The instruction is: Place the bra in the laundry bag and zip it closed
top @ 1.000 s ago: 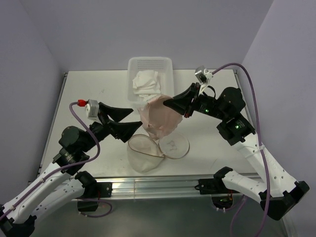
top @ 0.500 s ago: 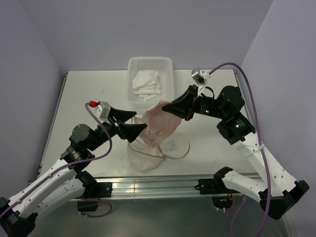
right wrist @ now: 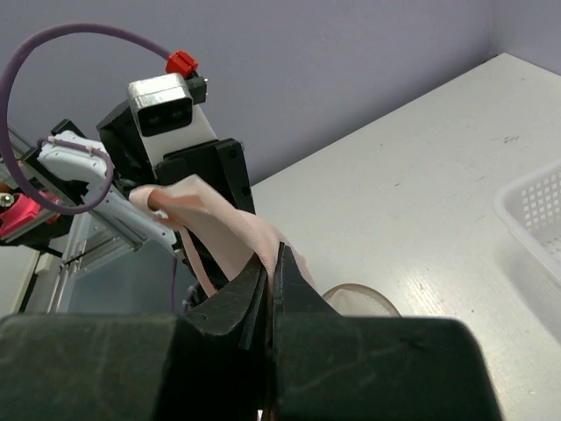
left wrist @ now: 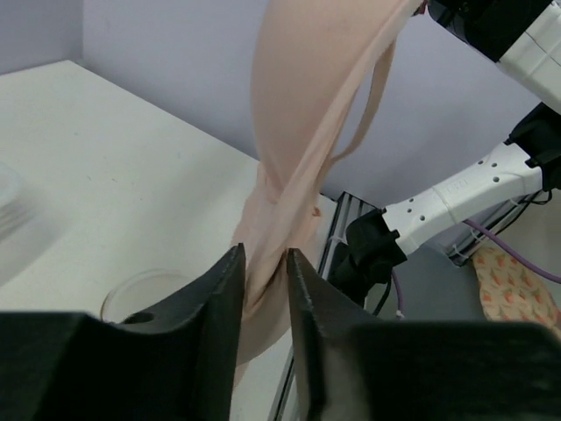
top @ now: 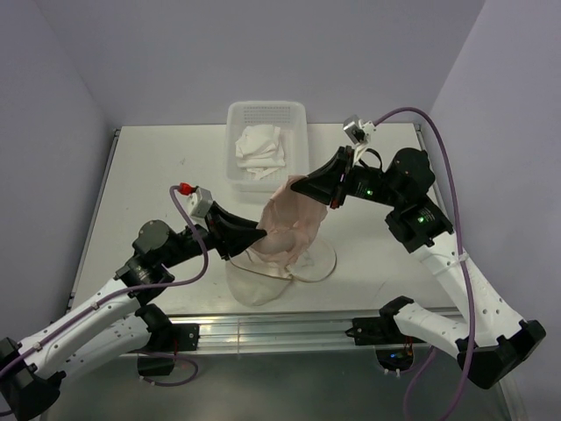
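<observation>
The laundry bag (top: 289,215), peach mesh, hangs stretched above the table. My right gripper (top: 300,184) is shut on its top edge and holds it up; the right wrist view shows the fabric (right wrist: 223,224) pinched in that gripper (right wrist: 273,250). My left gripper (top: 259,237) is closed on the bag's lower left side; in the left wrist view the fabric (left wrist: 294,158) runs down between its fingers (left wrist: 232,272). Two wire rings (top: 308,261) of the bag rest on the table. A white crumpled garment (top: 261,147), seemingly the bra, lies in the basket.
The white perforated basket (top: 267,109) stands at the back centre of the table, just behind the lifted bag; its corner shows in the right wrist view (right wrist: 536,206). The table's front edge rail (top: 280,324) runs just below the rings.
My left gripper has moved right to the bag and closed on its lower side. My right gripper has lifted the bag's top a little, so the bag hangs more stretched.
</observation>
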Motion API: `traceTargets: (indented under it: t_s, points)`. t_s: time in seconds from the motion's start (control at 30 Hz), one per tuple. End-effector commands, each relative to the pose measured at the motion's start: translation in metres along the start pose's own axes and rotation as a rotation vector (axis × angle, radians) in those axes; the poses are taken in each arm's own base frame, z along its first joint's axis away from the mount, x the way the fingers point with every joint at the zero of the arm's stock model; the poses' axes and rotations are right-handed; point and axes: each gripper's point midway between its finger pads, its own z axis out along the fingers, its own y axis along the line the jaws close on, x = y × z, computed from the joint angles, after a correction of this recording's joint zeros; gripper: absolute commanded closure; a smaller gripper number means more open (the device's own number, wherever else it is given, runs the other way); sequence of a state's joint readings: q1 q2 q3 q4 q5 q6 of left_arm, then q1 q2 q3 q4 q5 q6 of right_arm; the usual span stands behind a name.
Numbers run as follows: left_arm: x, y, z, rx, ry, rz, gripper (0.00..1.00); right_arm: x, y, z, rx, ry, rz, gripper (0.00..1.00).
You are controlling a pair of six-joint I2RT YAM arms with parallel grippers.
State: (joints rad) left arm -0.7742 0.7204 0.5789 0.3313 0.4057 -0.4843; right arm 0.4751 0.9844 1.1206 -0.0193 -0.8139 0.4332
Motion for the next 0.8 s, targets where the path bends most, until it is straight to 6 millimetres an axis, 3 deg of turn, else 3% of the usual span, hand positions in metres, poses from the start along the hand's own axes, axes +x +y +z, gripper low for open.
traceTargets:
  t_s: [0.0, 0.17, 0.43, 0.5, 0.53, 0.57, 0.67, 0.77]
  points:
    - [-0.011, -0.017, 0.003, 0.084, -0.022, 0.023, 0.70, -0.021, 0.009, 0.000, -0.030, -0.045, -0.028, 1.00]
    - [-0.011, -0.018, 0.005, 0.086, -0.021, 0.011, 1.00, -0.020, 0.000, 0.002, 0.005, -0.050, -0.018, 1.00]
    - [-0.015, -0.040, 0.001, 0.187, -0.022, -0.025, 1.00, -0.017, -0.028, 0.006, 0.138, -0.044, 0.025, 0.98]
    - [-0.024, -0.052, -0.002, 0.247, -0.075, -0.037, 1.00, -0.015, -0.036, 0.006, 0.177, -0.031, 0.030, 0.73]
    - [-0.023, -0.054, -0.003, 0.256, -0.067, -0.058, 1.00, -0.014, -0.041, 0.005, 0.198, -0.029, 0.034, 0.73]
    - [-0.030, -0.060, -0.005, 0.290, -0.103, -0.050, 1.00, -0.011, -0.046, 0.006, 0.215, -0.025, 0.041, 0.56]
    - [-0.032, -0.070, -0.007, 0.353, -0.122, -0.094, 1.00, 0.000, -0.057, 0.008, 0.248, 0.000, 0.070, 0.31]
    - [-0.045, -0.081, -0.009, 0.415, -0.183, -0.116, 1.00, 0.009, -0.063, 0.002, 0.286, 0.018, 0.072, 0.26]
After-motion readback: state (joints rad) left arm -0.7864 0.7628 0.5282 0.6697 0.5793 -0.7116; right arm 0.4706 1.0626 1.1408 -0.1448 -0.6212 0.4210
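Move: The bra hangs from my right hand's shut fingers, its middle about 12 cm below that hand, 2 cm back and 1 cm left. From my left hand that middle is some 6 cm right, 2 cm ahead and 3 cm lower; the near edge already sits between its half-closed fingers. The laundry bag's mesh lies about 8 cm ahead of my left hand, 3 cm left and 28 cm below; the round flap is 15 cm right of the mesh and 5 cm farther out. I shut my left fingers on the edge of the bra and pinch it, then draw that hand back and up, about 4 cm each way, tipping the fingertips up and swinging them clockwise. My right hand keeps its grip while it eases forward and down, then opens wide and lets go, ending some 5 cm farther forward and 4 cm lower. ##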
